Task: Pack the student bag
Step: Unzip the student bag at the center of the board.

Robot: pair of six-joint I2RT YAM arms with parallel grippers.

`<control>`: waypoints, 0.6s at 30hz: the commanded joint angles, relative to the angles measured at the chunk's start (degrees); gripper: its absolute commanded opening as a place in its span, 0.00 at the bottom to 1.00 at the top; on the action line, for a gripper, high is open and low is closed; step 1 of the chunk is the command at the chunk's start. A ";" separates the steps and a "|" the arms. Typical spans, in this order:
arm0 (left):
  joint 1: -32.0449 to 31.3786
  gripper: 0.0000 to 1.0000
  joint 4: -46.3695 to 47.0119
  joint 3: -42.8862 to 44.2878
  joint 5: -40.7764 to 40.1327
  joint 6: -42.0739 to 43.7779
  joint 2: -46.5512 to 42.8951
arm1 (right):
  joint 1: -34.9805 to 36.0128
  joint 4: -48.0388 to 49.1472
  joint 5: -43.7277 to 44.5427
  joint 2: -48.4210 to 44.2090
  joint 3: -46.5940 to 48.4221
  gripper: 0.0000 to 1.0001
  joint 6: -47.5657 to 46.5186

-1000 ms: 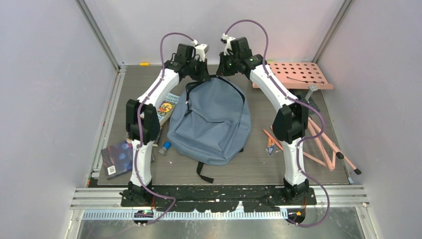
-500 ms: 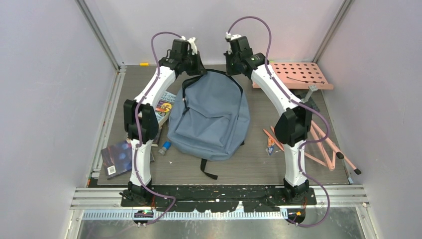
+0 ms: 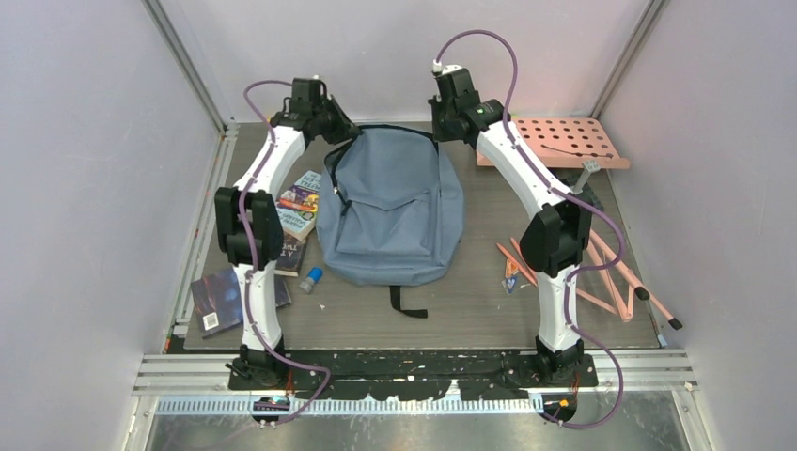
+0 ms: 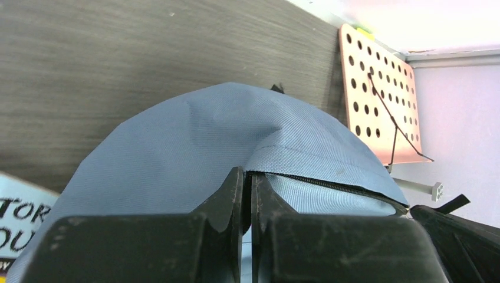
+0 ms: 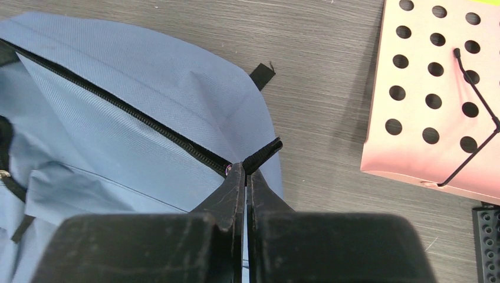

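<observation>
The student bag (image 3: 390, 207), a large grey-blue backpack, is mid-table with its top held up off the table toward the far wall. My left gripper (image 3: 346, 133) is at the bag's top left corner, shut on the fabric edge beside the zipper (image 4: 330, 184); its tips (image 4: 248, 174) pinch the bag (image 4: 188, 141). My right gripper (image 3: 442, 132) is at the top right corner. In the right wrist view this gripper (image 5: 246, 170) is shut on the black zipper pull (image 5: 263, 154), at the end of the zipper line (image 5: 118, 106) on the bag (image 5: 135, 165).
Books (image 3: 299, 205) lie left of the bag, with another dark book (image 3: 224, 297) near the front left and a small blue object (image 3: 312, 277) beside it. A pink perforated board (image 3: 564, 141) sits at the back right. Pink rods (image 3: 620, 272) and an orange item (image 3: 512, 271) lie at the right.
The left arm has swung left and farther back, spreading the two grippers apart. The bag's top is stretched wider and the whole bag has slid toward the far wall.
</observation>
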 commanded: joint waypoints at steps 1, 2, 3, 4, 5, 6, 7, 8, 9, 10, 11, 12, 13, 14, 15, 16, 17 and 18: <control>3.64 0.00 3.85 -6.30 -8.37 -5.65 -7.10 | -2.14 -1.51 4.64 -2.57 -0.58 0.00 -0.28; 3.92 0.00 4.24 -7.82 -8.53 -5.74 -7.91 | -2.32 -1.54 4.23 -2.31 -0.66 0.00 -0.16; 4.08 0.00 4.70 -9.29 -8.42 -5.63 -8.69 | -2.40 -1.62 3.87 -1.97 -0.74 0.00 -0.04; 4.27 0.00 5.69 -10.94 -7.66 -5.33 -9.54 | -2.58 -1.50 2.51 -1.84 -0.70 0.00 0.01; 4.42 0.00 7.17 -12.77 -6.39 -4.86 -10.40 | -2.62 -0.95 1.47 -1.78 -0.60 0.00 0.00; 4.43 0.00 9.06 -14.54 -4.79 -4.10 -11.27 | -2.66 -0.59 -0.62 -1.79 -0.54 0.00 -0.16; 4.43 0.00 11.78 -16.08 -1.92 -2.91 -12.00 | -2.66 0.40 -1.85 -1.75 -0.40 0.01 -0.30; 4.42 0.00 12.88 -17.21 0.92 -1.49 -12.21 | -2.67 0.87 -4.66 -1.77 -0.26 0.01 -0.63; 4.40 0.00 13.11 -17.58 4.28 0.21 -12.19 | -2.67 1.62 -6.02 -1.63 0.21 0.00 -0.71; 4.37 0.00 12.88 -17.92 7.69 1.90 -12.09 | -2.67 1.88 -8.36 -1.54 0.48 0.00 -0.73; 4.38 0.01 12.54 -18.43 11.10 3.95 -12.19 | -2.67 2.58 -11.65 -1.40 0.86 0.00 -0.72; 4.34 0.03 12.23 -19.38 13.05 5.00 -12.55 | -2.62 2.89 -12.90 -1.38 0.94 0.01 -0.67; 4.33 0.08 12.17 -20.56 14.54 6.97 -13.09 | -2.66 3.49 -13.97 -1.36 1.00 0.01 -0.60; 4.31 0.13 12.12 -21.59 15.64 8.66 -13.72 | -2.66 3.78 -15.58 -1.36 1.01 0.01 -0.44; 4.35 0.19 11.80 -22.42 15.88 10.34 -14.33 | -2.67 4.20 -16.84 -1.35 0.97 0.01 -0.40; 4.29 0.29 10.91 -23.10 14.49 11.81 -15.09 | -2.67 4.35 -17.43 -1.35 0.83 0.00 -0.41; 4.23 0.44 10.26 -23.97 12.80 13.64 -15.88 | -2.67 4.65 -18.49 -1.40 0.75 0.01 -0.52; 4.22 0.52 10.26 -24.86 11.27 15.69 -16.58 | -2.67 4.75 -18.96 -1.47 0.58 0.01 -0.61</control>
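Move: Both shut grippers already hold the student bag's raised mouth: the left the zip edge, the right the black tab at the zip's other end, some 20 cm to the left hand's right and about level fore and aft. From the left hand, the dangling zip pull is about 14 cm back, 4 cm left and 8 cm lower; the storybook is some 15 cm back, 16 cm left and 17 cm below. The pegboard lies roughly 30 cm right of the right hand, 4 cm ahead and 15 cm below. The left hand draws the zip edge back and down about 5 cm, then opens; the right keeps its pinch. ##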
